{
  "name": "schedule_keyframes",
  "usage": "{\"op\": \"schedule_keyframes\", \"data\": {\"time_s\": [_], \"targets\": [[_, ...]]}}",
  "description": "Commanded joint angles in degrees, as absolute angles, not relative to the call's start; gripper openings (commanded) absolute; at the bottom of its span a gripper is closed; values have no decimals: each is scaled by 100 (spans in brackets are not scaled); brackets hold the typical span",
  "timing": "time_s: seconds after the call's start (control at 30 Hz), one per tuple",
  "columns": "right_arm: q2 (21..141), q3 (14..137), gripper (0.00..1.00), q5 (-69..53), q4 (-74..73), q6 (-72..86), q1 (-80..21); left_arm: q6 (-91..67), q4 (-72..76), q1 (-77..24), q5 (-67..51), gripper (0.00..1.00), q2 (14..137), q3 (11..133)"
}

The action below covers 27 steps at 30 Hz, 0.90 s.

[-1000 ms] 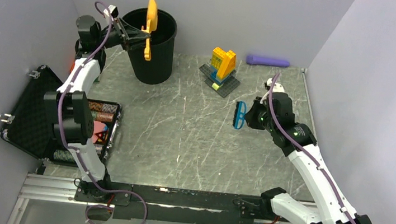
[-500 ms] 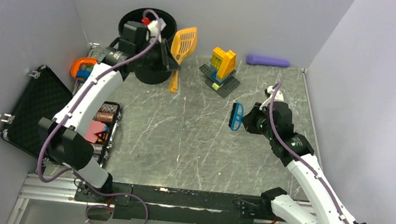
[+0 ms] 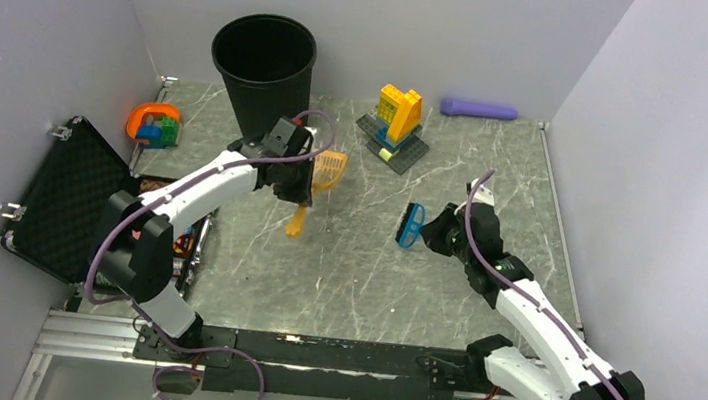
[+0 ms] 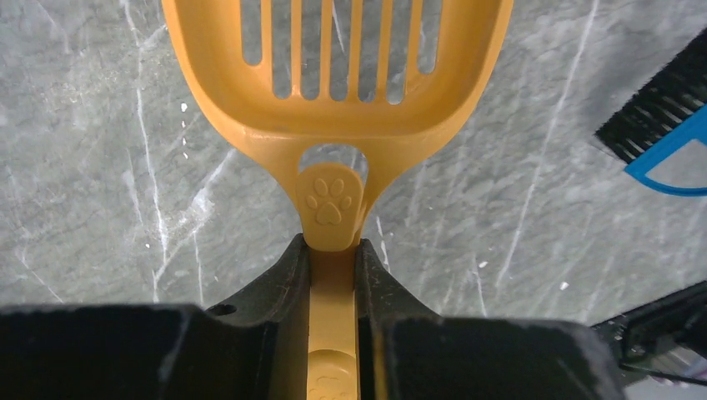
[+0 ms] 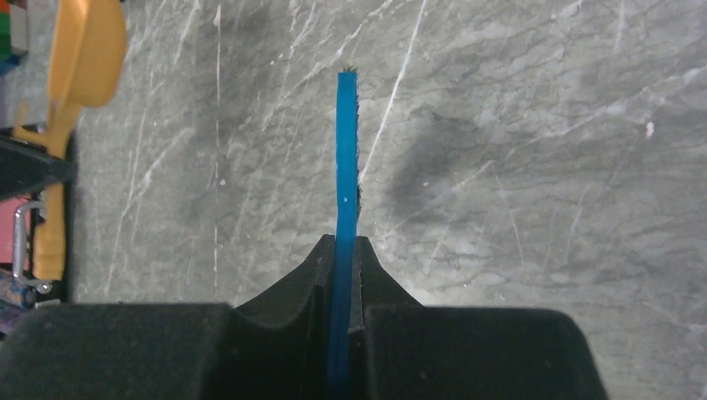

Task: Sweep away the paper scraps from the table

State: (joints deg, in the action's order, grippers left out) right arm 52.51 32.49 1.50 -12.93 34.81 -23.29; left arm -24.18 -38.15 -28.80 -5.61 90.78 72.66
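No paper scraps show in any view. My left gripper (image 3: 305,186) (image 4: 332,247) is shut on the handle of the orange slotted scoop (image 3: 329,170) (image 4: 333,83), which hangs low over the middle of the grey marble table (image 3: 352,270), in front of the black bin. My right gripper (image 3: 429,232) (image 5: 343,243) is shut on a blue brush (image 3: 412,225) (image 5: 346,158), held edge-on with its black bristles (image 4: 659,117) pointing left toward the scoop (image 5: 83,50). A short gap of bare table lies between scoop and brush.
A black bin (image 3: 264,69) stands at the back left. A yellow-and-blue brick build (image 3: 396,122) and a purple cylinder (image 3: 479,109) sit at the back. An open black case (image 3: 58,197) lies at the left, an orange-and-blue toy (image 3: 151,124) behind it.
My left arm has swung the scoop from over the bin down to the middle of the table. My right gripper has carried the brush a little left and nearer.
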Motion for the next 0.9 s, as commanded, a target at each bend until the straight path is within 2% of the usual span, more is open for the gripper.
{"op": "schedule_keyframes", "data": {"time_s": [0.0, 0.2, 0.4, 0.47, 0.5, 0.53, 0.57, 0.6, 0.63, 0.67, 0.87], "targets": [[5546, 3287, 0, 227, -191, 3905, -2257, -2226, -3216, -3113, -51, 0, 9146, 7144], [6265, 3527, 0, -358, 466, 4295, -1925, -2171, -3017, -3248, -15, 0, 9437, 6981], [7027, 3495, 0, -1744, 1803, 5139, -1417, -2171, -2868, -3274, -18, 0, 9501, 6872], [7323, 3415, 5, -2268, 2362, 5489, -1217, -2158, -2880, -3282, -18, 0, 9505, 6869], [7479, 3394, 15, -2488, 2633, 5664, -1091, -2147, -2883, -3290, -18, 0, 9501, 6858], [7634, 3413, 35, -2657, 2679, 5816, -1003, -2138, -2879, -3289, -15, 0, 9496, 6848], [7753, 3472, 68, -2745, 2506, 5908, -926, -2129, -2876, -3287, 112, 0, 9493, 6825], [7838, 3562, 94, -2736, 2229, 5895, -869, -2120, -2884, -3293, 157, 0, 9486, 6811], [7878, 3662, 99, -2648, 1885, 5776, -840, -2111, -2880, -3292, 178, 0, 9477, 6795], [7868, 3792, 100, -2448, 1450, 5527, -831, -2097, -2881, -3290, 187, 0, 9468, 6780], [6958, 3731, 100, -1538, 336, 4770, -750, -2065, -2844, -3334, 222, 0, 9540, 6778]]}}
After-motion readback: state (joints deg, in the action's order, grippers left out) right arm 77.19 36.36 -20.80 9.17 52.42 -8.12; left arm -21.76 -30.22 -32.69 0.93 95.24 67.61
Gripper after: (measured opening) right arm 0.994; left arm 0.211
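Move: The bare table spot for the brush held in the right hand lies about 10 cm ahead, 6 cm left and 10 cm below that hand; the brick model is some 24 cm ahead and 7 cm left, 6 cm lower. The left hand holds the scoop over clear table, its landing spot straight below by about 10 cm. From this hand the bin stands 20 cm ahead and 8 cm left, its middle about 5 cm higher, and the brush spot 5 cm ahead, 18 cm right, 10 cm below. The right fingers let go of the brush, opening wide after the hand has carried it about 8 cm forward and slightly left while rolling some 28 degrees, left side up; the emptied hand then eases back a little to the right. Meanwhile the left hand, still gripping the scoop, sinks about 5 cm towards the table, slowing halfway. ##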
